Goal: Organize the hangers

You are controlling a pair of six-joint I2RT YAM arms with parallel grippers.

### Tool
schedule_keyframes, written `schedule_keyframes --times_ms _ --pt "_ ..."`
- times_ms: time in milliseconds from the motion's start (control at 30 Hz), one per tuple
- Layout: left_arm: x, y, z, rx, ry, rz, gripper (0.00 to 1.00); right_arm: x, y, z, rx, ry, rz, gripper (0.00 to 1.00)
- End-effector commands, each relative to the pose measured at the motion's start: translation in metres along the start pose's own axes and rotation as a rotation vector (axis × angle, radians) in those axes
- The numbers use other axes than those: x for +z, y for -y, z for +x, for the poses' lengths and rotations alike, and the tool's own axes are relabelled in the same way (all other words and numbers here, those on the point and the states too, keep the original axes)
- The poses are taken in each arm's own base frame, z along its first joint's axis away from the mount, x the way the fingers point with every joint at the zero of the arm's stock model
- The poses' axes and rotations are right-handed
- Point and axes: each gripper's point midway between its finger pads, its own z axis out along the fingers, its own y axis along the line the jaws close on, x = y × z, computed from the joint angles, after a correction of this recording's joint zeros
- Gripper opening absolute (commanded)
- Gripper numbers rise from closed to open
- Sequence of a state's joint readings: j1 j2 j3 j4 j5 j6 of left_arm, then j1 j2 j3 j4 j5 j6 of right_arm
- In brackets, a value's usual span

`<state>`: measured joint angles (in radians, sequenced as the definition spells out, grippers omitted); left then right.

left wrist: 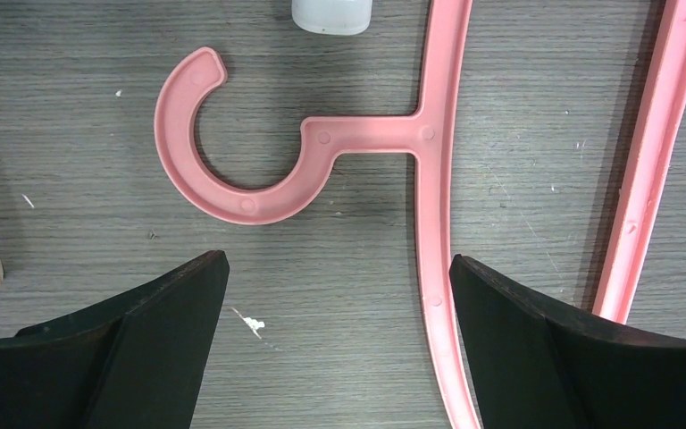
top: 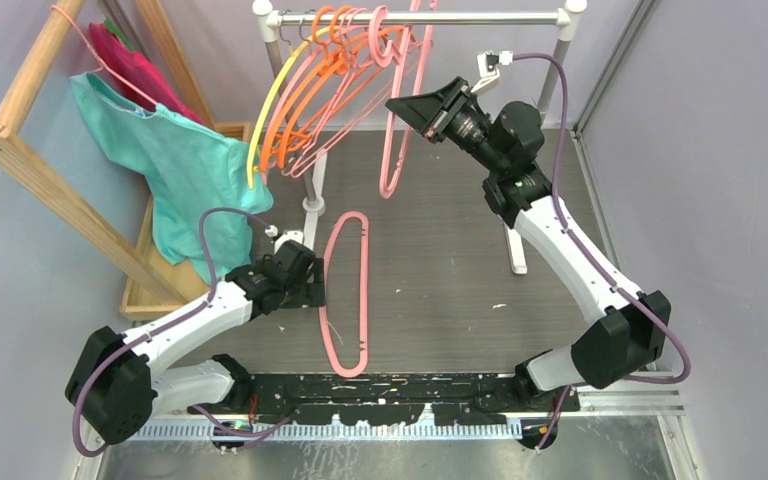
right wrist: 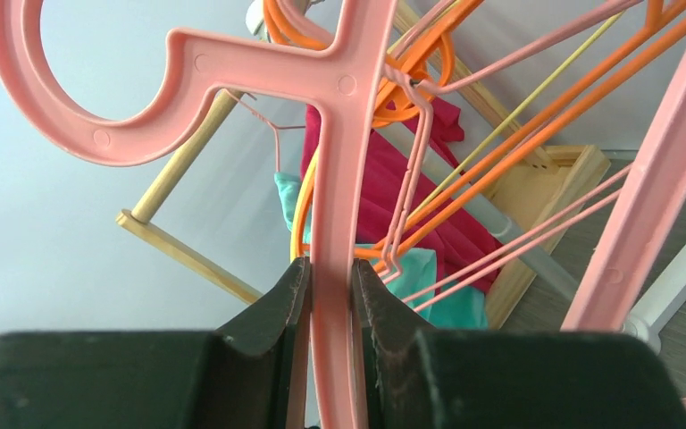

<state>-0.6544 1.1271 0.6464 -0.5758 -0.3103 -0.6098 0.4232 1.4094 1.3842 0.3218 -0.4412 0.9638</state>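
Several pink and orange hangers (top: 335, 80) and one yellow hanger (top: 272, 95) hang from the grey rail (top: 480, 17). My right gripper (top: 412, 106) is shut on a pink hanger (top: 397, 130), holding it up beside the rail; in the right wrist view the fingers clamp its shoulder bar (right wrist: 330, 268) just below the hook. Another pink hanger (top: 345, 290) lies flat on the table. My left gripper (left wrist: 339, 268) is open above it, its hook (left wrist: 232, 152) ahead of the jaws and its bar (left wrist: 433, 232) just inside the right finger.
A wooden frame (top: 50, 170) at the left holds a pink hanger draped with teal and magenta garments (top: 175, 170). The rail's white legs and feet (top: 312, 205) stand on the table. Grey walls close in left and right.
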Motion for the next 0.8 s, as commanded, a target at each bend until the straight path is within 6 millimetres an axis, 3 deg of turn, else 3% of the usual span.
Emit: schedule_keyframes --times_ms 0,233,600,767 --pt "-0.001 0.001 -0.008 0.004 0.040 0.005 0.98 0.008 -0.023 -0.031 -0.017 0.105 -0.081 0.01" --pt "-0.002 0.002 -0.009 0.006 0.042 0.009 0.98 0.023 0.007 -0.040 0.072 0.148 -0.062 0.01" --pt "-0.002 0.004 -0.014 0.015 0.043 0.010 0.98 0.038 0.035 -0.042 0.131 0.161 -0.038 0.01" --pt "-0.001 0.005 -0.015 0.022 0.041 0.003 0.98 0.045 0.036 -0.042 0.143 0.151 -0.051 0.01"
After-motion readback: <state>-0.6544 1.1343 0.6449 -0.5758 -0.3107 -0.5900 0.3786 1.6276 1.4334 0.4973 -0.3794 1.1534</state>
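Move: The right hand already grips a pink hanger by its bar, hook uppermost; the spot on the rail for this hook lies about 12 cm ahead of the hand, straight on, and some 7 cm higher. The bunch of hung hangers is roughly 10 cm to the hand's left, 12 cm ahead and 5 cm lower; the rail's left end is about 21 cm left of the hooking spot. From the idle left hand that spot is some 26 cm ahead, 13 cm right and 48 cm up. Forward and slightly down, the right hand carries the pink hanger towards the rail, going about 6 cm out while sinking 3.5 cm so the hook passes round the bar. It then creeps on another 1.5 cm, almost level, the wrist turning by some 10 degrees in all. The fingers keep their pinch on the hanger. ##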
